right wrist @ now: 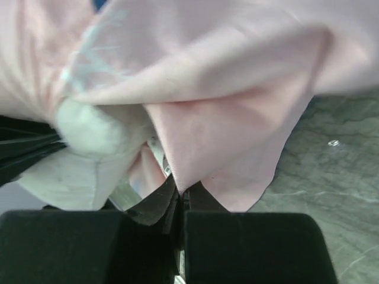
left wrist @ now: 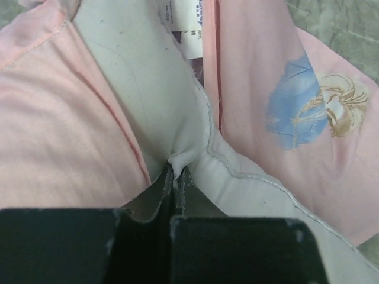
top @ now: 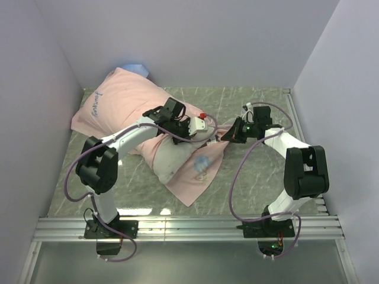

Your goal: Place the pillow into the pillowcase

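Observation:
The pink pillowcase [top: 121, 100] lies from the far left corner toward the middle of the table, bulging with the pillow inside. The white pillow [top: 167, 157] sticks out of its open end. In the left wrist view my left gripper [left wrist: 176, 171] is shut on a pinch of the pillow [left wrist: 142, 89] at its seamed edge, with pink pillowcase [left wrist: 59, 136] on both sides and a small tag [left wrist: 186, 23] further up. My right gripper [right wrist: 183, 195] is shut on a fold of the pillowcase [right wrist: 237, 130] at its open end, beside the pillow [right wrist: 89, 154]. In the top view both grippers, left [top: 192, 133] and right [top: 228, 136], meet at the opening.
A grey marbled table [top: 260, 177] is walled at the left, back and right. A metal rail [top: 189, 225] runs along the near edge by the arm bases. A bit of blue cloth [top: 135, 67] shows behind the pillowcase at the back wall.

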You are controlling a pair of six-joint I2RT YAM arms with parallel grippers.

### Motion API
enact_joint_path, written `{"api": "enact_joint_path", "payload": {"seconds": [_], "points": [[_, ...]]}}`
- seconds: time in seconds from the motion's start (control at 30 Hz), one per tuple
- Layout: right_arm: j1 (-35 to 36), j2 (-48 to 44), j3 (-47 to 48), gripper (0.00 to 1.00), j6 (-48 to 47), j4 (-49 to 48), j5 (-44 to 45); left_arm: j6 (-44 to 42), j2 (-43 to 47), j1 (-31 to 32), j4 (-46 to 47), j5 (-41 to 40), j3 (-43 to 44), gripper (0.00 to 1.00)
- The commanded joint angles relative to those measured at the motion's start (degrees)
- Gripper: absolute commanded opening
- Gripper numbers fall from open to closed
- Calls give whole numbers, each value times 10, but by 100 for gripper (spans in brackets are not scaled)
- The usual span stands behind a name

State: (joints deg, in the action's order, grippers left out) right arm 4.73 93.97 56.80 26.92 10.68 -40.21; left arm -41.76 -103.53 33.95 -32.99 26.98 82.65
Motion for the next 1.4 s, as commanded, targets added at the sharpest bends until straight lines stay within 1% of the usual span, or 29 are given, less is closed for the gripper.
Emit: {"api": "enact_joint_path", "payload": {"seconds": [0.0, 0.1, 0.2, 0.37, 0.43, 0.47, 0.53, 0.6, 0.63, 0.67, 0.7, 0.73, 0.77, 0.8, 0.83, 0.9, 0.93, 1.0, 1.03, 1.07, 1.1, 1.13, 1.17, 1.2, 1.23, 1.27, 1.3, 1.33, 1.37], "points": [[-31, -64, 15, 0, 5, -43, -1, -28, -60, 2, -156, -57, -22, 0], [-29, -90, 20, 0, 19, -61, -20, -25, -82, 26, -143, -72, -14, 0], [-29, -108, 31, 0, 30, -63, -19, -39, -100, 40, -142, -73, -6, 0], [-30, -128, 50, 0, 28, -58, -28, -52, -99, 45, -139, -84, -32, 0], [-25, -134, 44, 0, 48, -66, -52, -52, -99, 50, -140, -82, -37, 0], [-23, -136, 43, 0, 50, -63, -60, -30, -102, 49, -145, -67, -30, 0], [2, -148, 32, 0, 51, -60, -74, -11, -125, 48, -158, -38, 20, 0], [21, -159, 29, 0, 48, -40, -96, 41, -151, 43, -144, -23, 77, 0], [35, -164, 22, 0, 48, -32, -101, 61, -158, 37, -139, 15, 100, 0], [37, -167, 16, 0, 49, -20, -103, 109, -164, 29, -132, 38, 122, 0], [38, -173, 7, 0, 48, -17, -109, 146, -162, 6, -90, 70, 155, 0], [40, -175, -4, 0, 43, -8, -111, 235, -157, -7, -58, 121, 162, 0], [40, -176, -9, 0, 36, 17, -113, 287, -147, -20, -7, 141, 161, 0], [41, -173, -14, 0, 20, 27, -115, 341, -126, -40, 41, 151, 142, 0], [39, -172, -25, 0, 13, 35, -115, 445, -117, -46, 143, 160, 132, 0], [39, -160, -35, 0, -1, 41, -111, 517, -105, -50, 202, 146, 117, 0], [40, -151, -35, 0, -8, 40, -107, 572, -105, -50, 251, 147, 114, 0], [38, -110, -20, 0, -30, 44, -89, 611, -102, -38, 281, 149, 105, 1], [37, -94, 5, 0, -37, 44, -81, 619, -102, -31, 282, 151, 105, 5], [36, -77, 20, 0, -43, 44, -76, 608, -101, -25, 253, 152, 110, 22], [32, -44, 36, 0, -47, 42, -73, 592, -98, -14, 226, 158, 130, 29], [27, -28, 69, 0, -48, 42, -72, 545, -94, -11, 198, 158, 142, 37], [25, -14, 85, 0, -48, 44, -70, 521, -88, -10, 128, 156, 154, 51], [20, 5, 98, 0, -41, 42, -75, 497, -73, -13, 95, 151, 182, 57], [14, 11, 115, 0, -37, 37, -83, 447, -64, -15, 53, 144, 196, 67], [13, 16, 122, 0, -35, 34, -83, 424, -54, -20, 23, 140, 206, 69], [13, 19, 125, 0, -33, 32, -84, 387, -32, -30, -41, 138, 223, 69], [13, 20, 129, 0, -30, 29, -87, 329, -20, -35, -71, 128, 230, 70], [14, 21, 130, 0, -27, 22, -91, 295, -7, -38, -100, 117, 233, 73]]}}
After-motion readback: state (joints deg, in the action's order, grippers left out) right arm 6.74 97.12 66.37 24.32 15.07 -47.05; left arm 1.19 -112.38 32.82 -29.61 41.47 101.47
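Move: The left hand already pinches the edge of the bare pillow; the pillowcase corner held shut in the right hand lies about 12 cm to its right, level in reach and height. The white tag is some 7 cm to its right and 3 cm below, the blue flower print 8 cm back, 4 cm right and 10 cm down. From the right hand, the pinched pillow edge is about 12 cm left, straight across, and the print 9 cm back, 8 cm left and 9 cm below. The left hand carries the pinched pillow edge right and down, about 6 cm across towards the held pillowcase corner, then swings forward and up with the wrist levelling the fingers by some 40 degrees to point more to the right, opens wide to let go and lifts off. Meanwhile the right hand keeps its pinch on the pillowcase corner, hoists it about 8 cm while drawing it back and left over the pillow's edge, then brings it down halfway and forward again. ##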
